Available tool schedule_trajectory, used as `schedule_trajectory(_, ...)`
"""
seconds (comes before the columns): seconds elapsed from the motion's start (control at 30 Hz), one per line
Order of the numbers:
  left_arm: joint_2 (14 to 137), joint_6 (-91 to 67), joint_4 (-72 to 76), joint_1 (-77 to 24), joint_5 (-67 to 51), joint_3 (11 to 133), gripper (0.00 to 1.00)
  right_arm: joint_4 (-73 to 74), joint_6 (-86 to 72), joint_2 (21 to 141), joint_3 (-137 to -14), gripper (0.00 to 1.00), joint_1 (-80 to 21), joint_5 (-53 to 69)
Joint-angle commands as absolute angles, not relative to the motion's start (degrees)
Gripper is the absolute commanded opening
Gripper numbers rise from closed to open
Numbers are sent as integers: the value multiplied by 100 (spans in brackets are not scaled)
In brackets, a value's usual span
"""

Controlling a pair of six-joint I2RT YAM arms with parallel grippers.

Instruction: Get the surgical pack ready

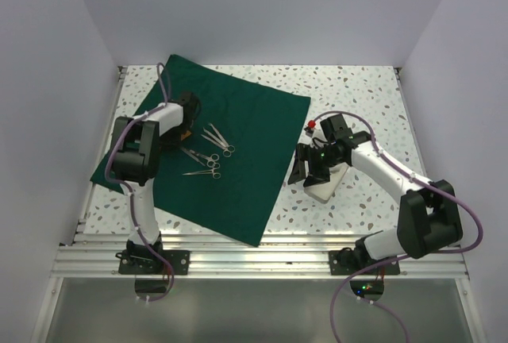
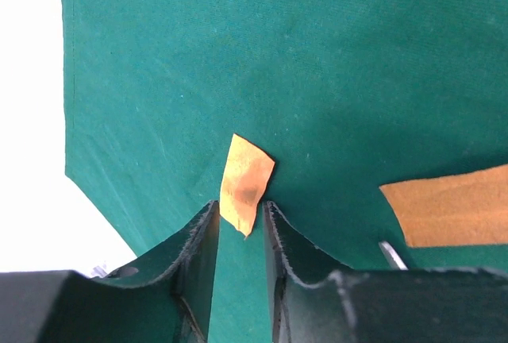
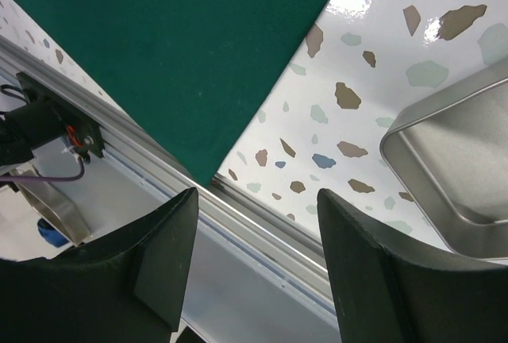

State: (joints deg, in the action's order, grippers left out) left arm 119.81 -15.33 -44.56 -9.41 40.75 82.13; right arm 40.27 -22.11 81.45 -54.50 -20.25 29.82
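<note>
The dark green drape (image 1: 238, 160) lies spread flat on the left half of the table. Steel scissors (image 1: 219, 138) and forceps (image 1: 203, 160) rest on it. My left gripper (image 1: 190, 113) hangs low over the drape's left part. In the left wrist view that gripper (image 2: 240, 208) has its jaws a narrow gap apart, with the pointed end of a small orange strip (image 2: 246, 180) lying between the fingertips on the drape (image 2: 317, 81). My right gripper (image 3: 258, 200) is open and empty, just left of the steel tray (image 3: 452, 176), which sits beside the drape's right edge (image 1: 327, 188).
A second, larger orange patch (image 2: 452, 204) lies on the drape to the right of the left gripper, with a steel tip (image 2: 390, 254) below it. A small red object (image 1: 312, 126) sits by the right arm. The aluminium rail (image 1: 254, 260) borders the near edge.
</note>
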Motion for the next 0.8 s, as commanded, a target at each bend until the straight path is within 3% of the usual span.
schedule_trajectory(0.0,12155,-1468,-4289,-870,4245,8385,31,3938,-2136,8235,-5502,65,-2048,3190)
schedule_trajectory(0.4,12103,-1257,-3850,-519,3622,8279,23,3920,-2144,8306,-5572,65,-2048,3243)
schedule_trajectory(0.63,12094,-1204,-3630,-352,3305,8077,12,3876,-2215,8350,-5599,65,-2048,3217)
schedule_trajectory(0.7,12103,-1169,-3621,-352,3322,8077,2,3841,-2241,8376,-5590,65,-2057,3208)
schedule_trajectory(0.77,12042,-1186,-3717,-352,3322,8156,0,3797,-2267,8393,-5581,66,-2057,3208)
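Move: The near orange strip lies flat on the green cloth right at the left fingertips, its middle about 1 cm ahead, 1 cm to the left and 1 cm below. The second orange strip lies some 6 cm ahead and 9 cm to the right; the upper clamps lie roughly 12 cm to the right and 1 cm back. From the right hand the near strip is about 54 cm to the left, 16 cm ahead and 9 cm lower. The left hand, low over the cloth with its fingers a third open, slides about 2.5 cm, mostly left and partly forward, sinking slightly onto the near orange strip while its attitude hardly changes. As it goes, the fingers close all the way, slowly at first and faster towards the end, the tips bearing on the cloth and pinching the strip's end nearest them. ##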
